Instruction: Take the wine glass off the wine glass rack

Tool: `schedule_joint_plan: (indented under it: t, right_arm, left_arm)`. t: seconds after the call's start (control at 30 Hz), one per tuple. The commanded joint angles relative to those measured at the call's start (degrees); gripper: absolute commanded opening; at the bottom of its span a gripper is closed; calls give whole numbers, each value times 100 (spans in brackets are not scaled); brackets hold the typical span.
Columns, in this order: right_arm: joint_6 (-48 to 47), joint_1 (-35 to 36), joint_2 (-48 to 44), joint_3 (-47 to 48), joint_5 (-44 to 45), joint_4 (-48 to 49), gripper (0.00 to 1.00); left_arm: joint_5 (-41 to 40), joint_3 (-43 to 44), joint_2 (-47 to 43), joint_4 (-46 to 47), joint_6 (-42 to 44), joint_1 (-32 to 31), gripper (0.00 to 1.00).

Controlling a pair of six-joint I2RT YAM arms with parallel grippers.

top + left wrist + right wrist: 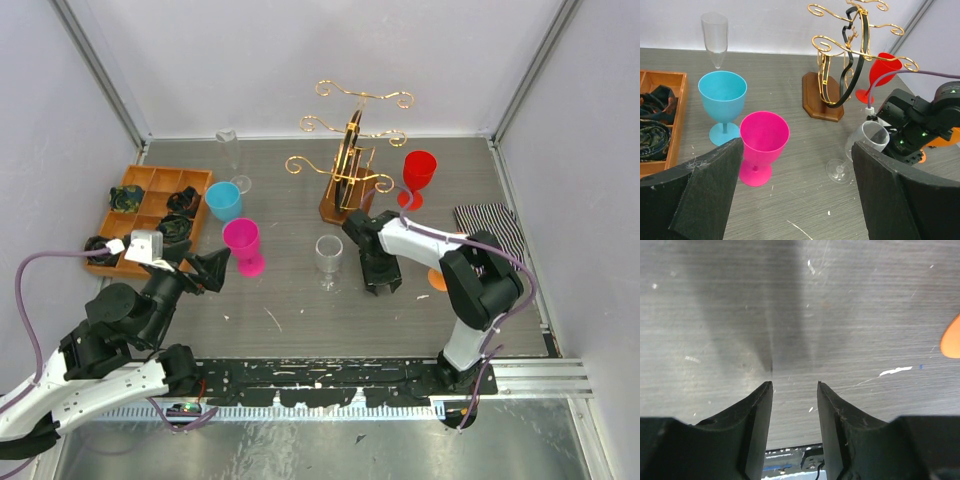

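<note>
The wine glass rack, gold wire with a black arch on a brown wooden base, stands at the back centre, and I see it in the left wrist view too. A clear wine glass stands upright on the table in front of it. My right gripper hovers just right of that glass, pointing down at bare table, open with nothing between its fingers. My left gripper is wide open and empty near the pink goblet, facing the glass.
A pink goblet, a blue goblet and a clear flute stand left of the rack, a red goblet to its right. A wooden tray sits at far left, a striped cloth at far right.
</note>
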Motion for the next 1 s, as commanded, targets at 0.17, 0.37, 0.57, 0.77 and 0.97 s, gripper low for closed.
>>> schedule_joint_plan:
  t: [0.17, 0.37, 0.57, 0.77, 0.97]
  right_arm:
    - [4, 40, -947, -601, -1178, 78, 47]
    - [43, 40, -1481, -1002, -1756, 146, 46]
    - [111, 36, -2326, -986, -2031, -161, 45]
    - [362, 52, -3069, -381, -2069, -834, 44]
    - [458, 119, -3752, 584, -2070, -777, 46]
  left_arm:
    - [-40, 133, 21, -81, -136, -4, 95]
    - [14, 110, 77, -60, -166, -9, 95]
    - [-50, 106, 105, -68, -155, -4, 95]
    - [-268, 316, 296, -434, -169, -4, 94]
    - [-394, 953, 896, -1155, -410, -10, 96]
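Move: Standing about 10 cm to the right of the low, empty right hand and roughly 2 cm farther out is the orange wine glass it has just left, the glass's middle some 4 cm above the fingertips. The clear wine glass stands about 9 cm to the hand's left and 1 cm ahead; the emptied rack is roughly 19 cm ahead and 5 cm left. From the raised left hand, the orange glass is about 6 cm ahead, 32 cm right and 22 cm below. Backing off from the orange wine glass, the empty right hand first draws back about 6 cm low over the table, then climbs steeply some 12 cm, edging a little left. All the while the wrist swings the downward fingers about 30 degrees to the left, and they stay half open. ##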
